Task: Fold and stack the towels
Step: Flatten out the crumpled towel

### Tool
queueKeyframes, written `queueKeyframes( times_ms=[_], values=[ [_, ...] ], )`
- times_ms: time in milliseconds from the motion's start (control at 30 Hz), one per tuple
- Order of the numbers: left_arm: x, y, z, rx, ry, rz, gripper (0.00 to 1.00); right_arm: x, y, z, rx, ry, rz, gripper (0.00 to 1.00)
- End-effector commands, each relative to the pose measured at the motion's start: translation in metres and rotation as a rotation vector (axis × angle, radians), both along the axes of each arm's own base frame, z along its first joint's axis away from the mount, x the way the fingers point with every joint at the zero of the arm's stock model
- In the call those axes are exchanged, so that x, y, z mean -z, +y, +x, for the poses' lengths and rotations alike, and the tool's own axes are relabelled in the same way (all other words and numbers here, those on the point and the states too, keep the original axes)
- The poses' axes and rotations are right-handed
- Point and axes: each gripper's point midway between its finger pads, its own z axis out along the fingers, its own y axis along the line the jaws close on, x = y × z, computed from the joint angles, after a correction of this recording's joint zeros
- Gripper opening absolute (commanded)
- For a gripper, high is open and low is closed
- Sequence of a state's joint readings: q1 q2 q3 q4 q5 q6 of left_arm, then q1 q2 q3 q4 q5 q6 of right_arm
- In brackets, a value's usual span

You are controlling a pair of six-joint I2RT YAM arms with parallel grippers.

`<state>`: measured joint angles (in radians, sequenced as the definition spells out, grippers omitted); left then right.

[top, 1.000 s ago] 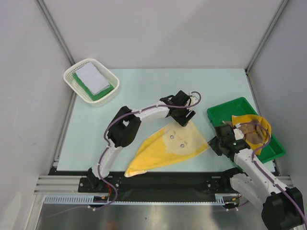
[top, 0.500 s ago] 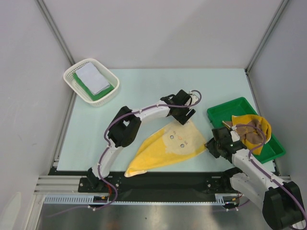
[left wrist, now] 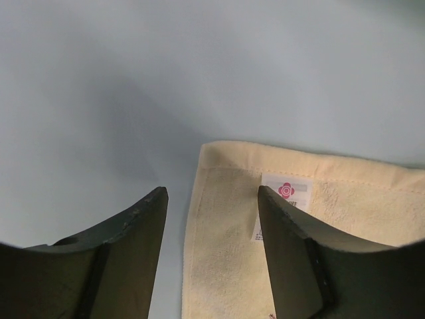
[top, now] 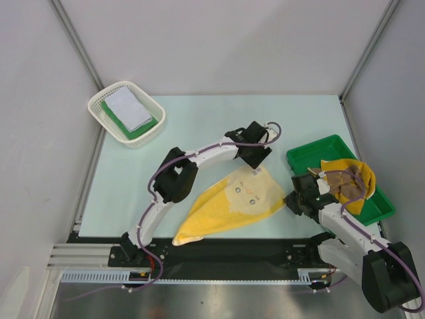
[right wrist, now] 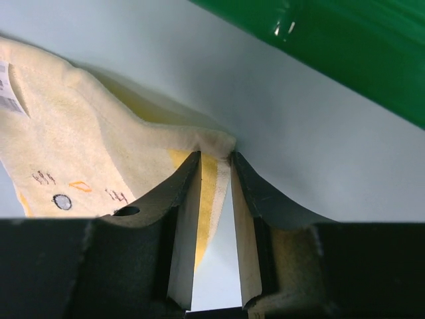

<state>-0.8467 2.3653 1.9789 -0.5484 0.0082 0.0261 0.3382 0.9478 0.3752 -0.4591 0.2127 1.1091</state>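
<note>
A pale yellow-cream towel (top: pixel 226 206) lies spread on the table, partly doubled over. My left gripper (top: pixel 256 165) hovers at its far corner. In the left wrist view it (left wrist: pixel 211 193) stands open astride the towel's edge (left wrist: pixel 345 206), one finger over bare table and the other over the label. My right gripper (top: pixel 289 201) is at the towel's right corner. In the right wrist view its fingers (right wrist: pixel 216 156) are closing, still slightly open, around the bunched corner of the towel (right wrist: pixel 80 146). A tan-brown towel (top: pixel 348 183) lies crumpled on a yellow cloth (top: pixel 332 165) in the tray. A white towel (top: pixel 129 108) rests folded on a green one (top: pixel 143 129).
The green plastic tray (top: pixel 312 153) stands just right of my right gripper, and its wall (right wrist: pixel 358 60) shows close in the right wrist view. A white mesh basket (top: pixel 126 85) holding the folded towels sits at the far left. Grey walls close off three sides.
My right gripper lowered a little at the towel's right corner and its jaws narrowed. The left gripper shifted slightly and its jaws narrowed a little.
</note>
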Motion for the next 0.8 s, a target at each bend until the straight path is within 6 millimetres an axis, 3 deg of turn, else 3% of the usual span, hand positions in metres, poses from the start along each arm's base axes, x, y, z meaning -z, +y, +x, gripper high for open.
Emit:
queueKeyframes(
  times_ms=[0,333,467,600,767],
  values=[
    [0.002,-0.003,-0.004,0.014,0.042,-0.011,0.63,0.008,-0.01,-0.003,0.003,0.014,-0.058,0.29],
    [0.03,0.004,-0.013,0.015,0.128,0.038,0.6,0.012,-0.01,0.006,-0.014,0.01,-0.071,0.27],
    [0.03,-0.001,-0.012,0.02,0.139,0.035,0.4,0.013,-0.01,0.009,-0.024,0.0,-0.082,0.18],
    [0.026,-0.005,-0.016,0.039,0.169,0.018,0.04,0.009,-0.01,0.014,-0.045,-0.031,-0.092,0.03],
    [-0.016,0.007,0.0,-0.069,0.146,-0.036,0.0,-0.025,0.004,0.049,-0.165,-0.198,-0.102,0.0]
  ],
)
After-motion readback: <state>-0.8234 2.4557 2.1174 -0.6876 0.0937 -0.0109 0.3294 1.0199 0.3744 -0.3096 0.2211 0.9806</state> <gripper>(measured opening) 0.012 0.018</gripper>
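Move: The yellow towel's tagged far corner lies about 2 cm straight below the left hand; its sewn tag is some 2 cm back and 2 cm right of the hand, and the stitched face about 11 cm back and 3 cm left. The towel's right corner is already between the right fingers, about 1 cm ahead and 1 cm below. From there the green bin's middle stands some 6 cm farther ahead and 18 cm right. Down about 1.5 cm goes the left hand onto the tagged far corner, then it stays low, tipping slightly steeper, while its wide-open fingers shut and pinch the corner. The right hand creeps forward some 2 cm just above the table, turning slightly counter-clockwise, and its part-open fingers shut on the right corner. ##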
